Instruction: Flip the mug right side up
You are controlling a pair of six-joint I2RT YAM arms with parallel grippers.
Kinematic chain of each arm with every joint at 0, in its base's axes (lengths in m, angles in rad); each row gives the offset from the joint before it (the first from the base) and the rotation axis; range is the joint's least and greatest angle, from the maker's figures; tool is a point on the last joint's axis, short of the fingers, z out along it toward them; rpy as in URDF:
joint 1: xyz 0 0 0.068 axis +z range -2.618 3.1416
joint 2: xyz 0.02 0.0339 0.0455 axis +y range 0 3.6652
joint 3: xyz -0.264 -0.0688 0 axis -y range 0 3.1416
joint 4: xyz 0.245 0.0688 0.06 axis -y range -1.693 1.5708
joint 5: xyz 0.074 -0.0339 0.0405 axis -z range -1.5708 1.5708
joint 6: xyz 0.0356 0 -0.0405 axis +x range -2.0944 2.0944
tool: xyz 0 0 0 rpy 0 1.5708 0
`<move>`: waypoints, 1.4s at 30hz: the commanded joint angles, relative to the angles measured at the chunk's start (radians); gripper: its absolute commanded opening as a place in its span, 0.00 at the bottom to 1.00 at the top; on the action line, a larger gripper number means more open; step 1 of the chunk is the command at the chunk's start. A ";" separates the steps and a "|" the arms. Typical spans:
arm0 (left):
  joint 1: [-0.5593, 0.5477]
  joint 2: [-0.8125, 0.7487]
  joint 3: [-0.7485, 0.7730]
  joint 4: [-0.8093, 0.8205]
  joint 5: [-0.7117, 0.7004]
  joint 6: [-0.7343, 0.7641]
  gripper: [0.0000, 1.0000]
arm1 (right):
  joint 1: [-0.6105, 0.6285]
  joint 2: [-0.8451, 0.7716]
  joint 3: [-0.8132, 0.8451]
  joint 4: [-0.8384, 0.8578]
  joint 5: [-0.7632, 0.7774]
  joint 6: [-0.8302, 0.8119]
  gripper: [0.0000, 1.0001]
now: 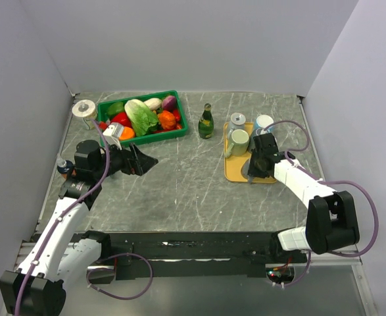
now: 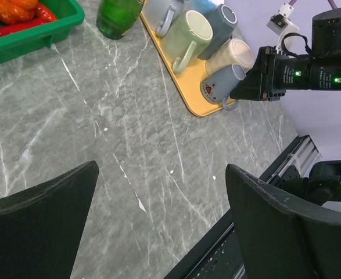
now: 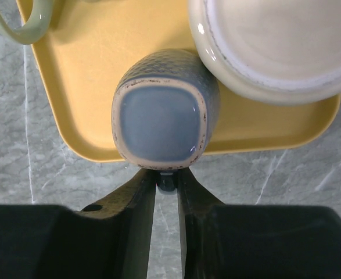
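A blue-grey mug [image 3: 161, 110] stands upside down at the near edge of the yellow tray [image 3: 89, 87], its squarish base facing my right wrist camera. Its dark handle [image 3: 167, 183] sticks out over the tray edge toward me. My right gripper [image 3: 167, 177] is shut on that handle, one finger pressed to each side. From the left wrist view the mug [image 2: 219, 84] shows with the right gripper against it. In the top view the right gripper [image 1: 258, 168] covers most of the mug. My left gripper [image 2: 161, 168] hangs open over bare table, far to the left [image 1: 146, 161].
A cream mug [image 3: 280, 46] sits right beside the held mug on the tray. A pale green mug [image 1: 239, 140] and three more mugs crowd the tray's far end. A green bottle [image 1: 206, 122] and a green crate of vegetables [image 1: 143, 115] stand at the back.
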 commanded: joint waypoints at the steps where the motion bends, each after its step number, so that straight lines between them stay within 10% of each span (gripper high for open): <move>1: 0.002 -0.018 -0.003 0.024 0.011 0.011 0.96 | -0.007 0.022 0.036 -0.020 0.064 -0.015 0.19; 6: 0.002 -0.016 -0.004 0.027 0.009 0.007 0.96 | -0.006 0.017 0.033 -0.009 0.042 -0.032 0.00; 22: 0.000 0.045 0.059 -0.004 -0.054 -0.242 0.96 | -0.003 -0.286 0.014 0.054 -0.117 0.072 0.00; 35: -0.197 0.108 -0.010 0.335 0.009 -0.451 0.96 | 0.035 -0.478 -0.060 0.421 -0.654 0.337 0.00; 42: -0.346 0.161 -0.087 0.652 0.000 -0.614 0.96 | 0.160 -0.517 -0.101 0.705 -0.705 0.477 0.00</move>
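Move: Between the right fingers is already the handle of the upside-down blue-grey mug; its middle lies about 5 cm ahead of that hand, roughly level with it. The cream mug stands some 10 cm ahead and 8 cm to the right of the hand, the green mug about 15 cm ahead and 7 cm left. The open left gripper hangs roughly 38 cm to the right hand's left, 3 cm back and 17 cm higher. From the left hand, the blue-grey mug is about 37 cm right, 8 cm ahead and 17 cm below. Keeping its pinch on the handle, the right hand first holds still, then lifts the blue-grey mug about 19 cm off the tray, swinging some 13 cm left and slightly back towards the left gripper while it rolls so its fingers turn from down towards the left. Late on, the open left hand comes some 10 cm rightwards to meet it, easing slightly back and up as it rolls its right side up. ##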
